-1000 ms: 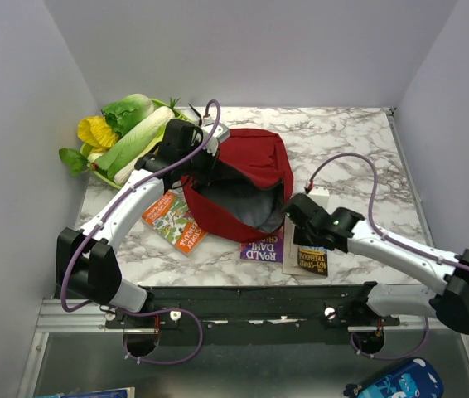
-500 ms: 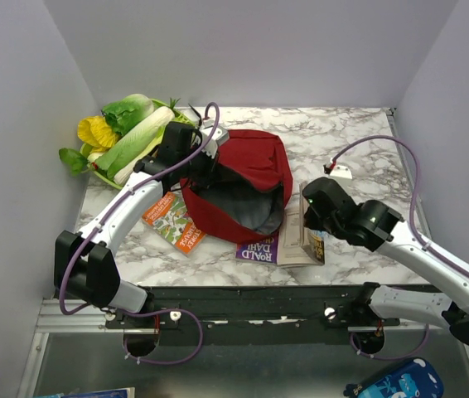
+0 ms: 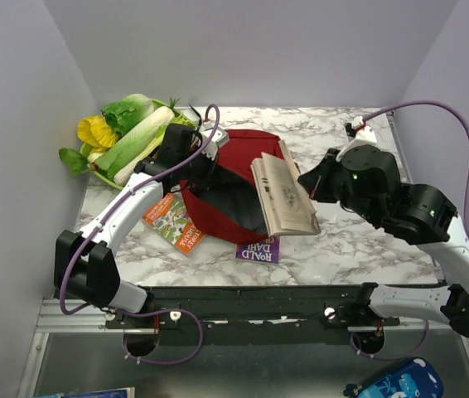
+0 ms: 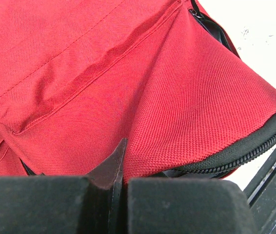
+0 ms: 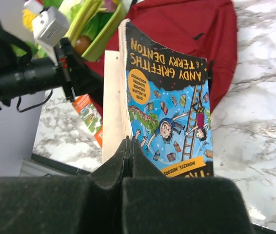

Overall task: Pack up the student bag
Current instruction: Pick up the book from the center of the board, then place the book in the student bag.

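Note:
The student bag (image 3: 255, 157) is a dark-red backpack lying mid-table, its mouth gaping toward the near edge and showing grey lining. My left gripper (image 3: 195, 170) is shut on the red fabric at the left rim of that mouth; in the left wrist view the cloth (image 4: 128, 73) is pinched between the pads (image 4: 118, 170). My right gripper (image 3: 313, 184) is shut on a paperback book (image 3: 282, 195) and holds it in the air over the right side of the bag's opening. In the right wrist view its blue illustrated cover (image 5: 169, 112) hangs from the closed jaws (image 5: 129, 151), with the bag (image 5: 187, 24) beyond.
An orange book (image 3: 172, 220) lies left of the bag and a purple book (image 3: 259, 249) at its near edge. A green tray of toy vegetables (image 3: 127, 137) fills the back left corner. White walls close three sides. A blue pouch (image 3: 400, 383) lies below the table front.
My right arm has lifted the paperback off the table to the right of the bag and carried it up and left over the bag's mouth. The left gripper has kept its hold.

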Controlling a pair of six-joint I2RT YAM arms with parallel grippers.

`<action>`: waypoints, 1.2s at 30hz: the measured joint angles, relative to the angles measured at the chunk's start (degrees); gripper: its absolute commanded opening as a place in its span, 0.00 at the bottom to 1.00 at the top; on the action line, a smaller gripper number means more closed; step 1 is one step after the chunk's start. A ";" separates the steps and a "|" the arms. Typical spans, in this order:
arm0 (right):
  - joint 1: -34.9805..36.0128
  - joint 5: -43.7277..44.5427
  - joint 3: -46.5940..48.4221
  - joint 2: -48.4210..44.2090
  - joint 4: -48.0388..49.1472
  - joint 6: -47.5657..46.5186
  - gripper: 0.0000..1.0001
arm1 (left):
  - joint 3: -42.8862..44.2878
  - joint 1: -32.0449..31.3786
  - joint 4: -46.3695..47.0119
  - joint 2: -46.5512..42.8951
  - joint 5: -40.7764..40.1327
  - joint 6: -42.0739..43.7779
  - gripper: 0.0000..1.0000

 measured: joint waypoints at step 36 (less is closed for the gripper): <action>3.50 -2.80 -14.29 31.65 29.99 -19.08 0.36 | 1.77 0.00 -0.57 0.24 2.08 -1.75 0.00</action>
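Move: The right hand already holds the Treehouse book high up; the bag's opening, where it is taken, has its middle about 8 cm ahead, 16 cm to the left and 28 cm below. The purple book, partly under the bag's near edge, lies roughly 2 cm back, 9 cm left and 33 cm down; the orange book is some 5 cm ahead and 34 cm left on the table. From the left hand, the opening is about 4 cm back, 5 cm right and 10 cm below. Still pinching the book, the right hand brings its far end in under the bag's raised flap: first a swing left of about 9 cm, running into a steep drop of some 20 cm, then a level push forward and left, the hand's left side rolling down some 25 degrees. The left hand keeps its pinch on the rim, rising about 1 cm at the end. ##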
